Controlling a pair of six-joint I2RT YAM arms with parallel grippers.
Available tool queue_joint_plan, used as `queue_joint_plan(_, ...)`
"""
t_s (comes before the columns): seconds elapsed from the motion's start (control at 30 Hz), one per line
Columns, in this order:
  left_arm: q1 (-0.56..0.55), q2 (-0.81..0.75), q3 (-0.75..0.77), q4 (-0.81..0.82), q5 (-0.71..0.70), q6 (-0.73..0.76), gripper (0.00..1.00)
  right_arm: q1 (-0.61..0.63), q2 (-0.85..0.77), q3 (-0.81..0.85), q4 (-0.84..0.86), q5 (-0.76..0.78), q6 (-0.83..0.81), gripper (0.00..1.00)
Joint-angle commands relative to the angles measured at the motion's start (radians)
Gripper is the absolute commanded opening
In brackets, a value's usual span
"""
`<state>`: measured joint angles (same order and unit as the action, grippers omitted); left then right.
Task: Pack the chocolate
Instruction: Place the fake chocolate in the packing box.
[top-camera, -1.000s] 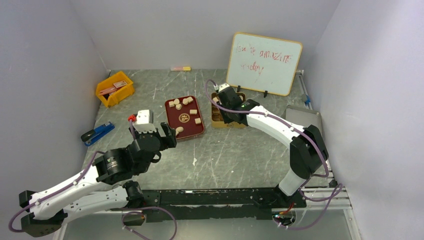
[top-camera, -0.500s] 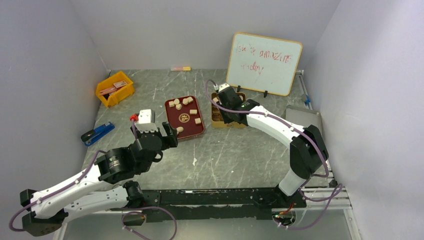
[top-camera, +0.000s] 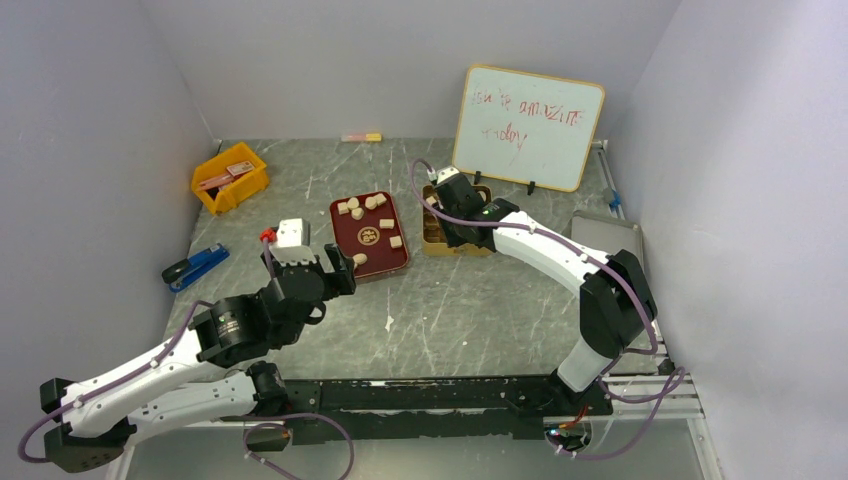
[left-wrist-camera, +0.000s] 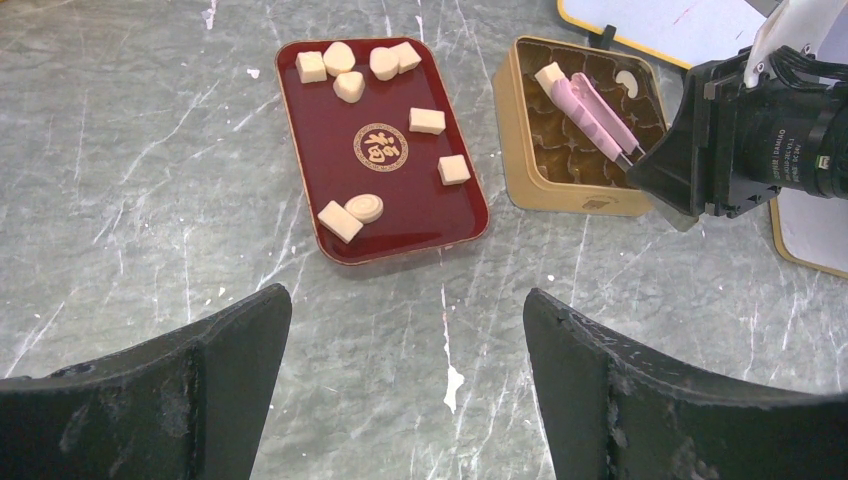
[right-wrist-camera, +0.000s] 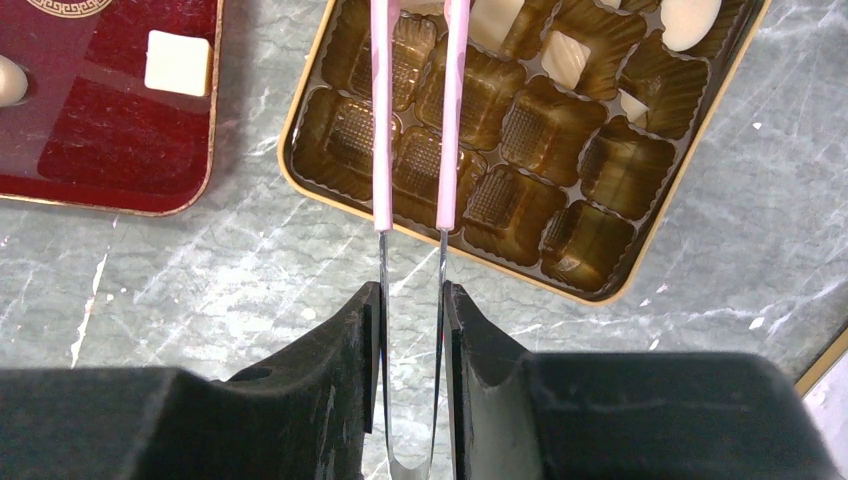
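Note:
Several pale chocolate (top-camera: 357, 210) pieces lie on the dark red tray (top-camera: 372, 250), also seen from the left wrist as chocolate (left-wrist-camera: 427, 121) on the tray (left-wrist-camera: 400, 200). The gold tin (top-camera: 432, 240) holds a few pieces (right-wrist-camera: 567, 56) in its brown moulded cups. My right gripper (top-camera: 447, 205) hangs over the tin, its jaws (right-wrist-camera: 412, 300) shut on pink-tipped metal tweezers (right-wrist-camera: 381, 120). The tweezers (left-wrist-camera: 590, 108) reach to a piece (left-wrist-camera: 549, 75) in the tin's far corner. My left gripper (left-wrist-camera: 405, 300) is open and holds nothing, hovering just short of the red tray (top-camera: 325, 265).
A whiteboard (top-camera: 528, 127) stands behind the tin. A yellow bin (top-camera: 230, 178) and a blue tool (top-camera: 195, 266) sit on the left. A metal tray (top-camera: 605, 235) lies at the right edge. A white speck (top-camera: 389, 322) marks the table.
My left arm has crept slightly forward towards the red tray. The right arm stays over the tin with the tweezers.

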<state>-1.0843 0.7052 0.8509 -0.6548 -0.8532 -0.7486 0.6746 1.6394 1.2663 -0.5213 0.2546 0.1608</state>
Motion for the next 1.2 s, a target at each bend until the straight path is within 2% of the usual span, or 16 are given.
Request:
queue_joint_plan(0.0,-0.005,-0.001,-0.002,0.023,0.000,-0.006,0.90,-0.004,-0.012,0.024,0.046,-0.002,0.000,0.29)
queue_joint_plan(0.53,-0.005,-0.009,-0.009,0.020,-0.007,-0.009,0.90,-0.004,0.003,0.046,0.050,-0.019,0.002,0.30)
queue_joint_plan(0.77,-0.005,-0.001,-0.009,0.021,-0.004,-0.015,0.91,0.002,0.013,0.103,0.032,-0.049,0.000,0.29)
queue_joint_plan(1.17,-0.005,-0.004,-0.007,0.014,-0.005,-0.020,0.91,0.108,0.131,0.239,-0.008,-0.048,-0.012,0.29)
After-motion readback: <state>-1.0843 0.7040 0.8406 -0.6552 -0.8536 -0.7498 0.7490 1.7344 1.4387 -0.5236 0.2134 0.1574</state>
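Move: The right gripper still holds the pink tongs, their tips in the packing box at the chocolate just set down, about 9 cm ahead of that hand, 3 cm left and 10 cm below. The red tray's middle is some 15 cm left and 1 cm ahead, 11 cm down. Its nearest cube lies about 10 cm left, level fore-and-aft; the box's middle 4 cm ahead, 2 cm right. From the left gripper the tray is roughly 17 cm ahead, 5 cm right, 23 cm below. Keep the right gripper's hold on the tongs at their present, already slack opening and stay almost still over the packing box at first. Then lift the tongs about 3 cm clear of the chocolate and, still rising at first, swing the hand some 5 cm to the left, faster towards the end, out of the box towards the red tray, with only a slight turn of the wrist. ##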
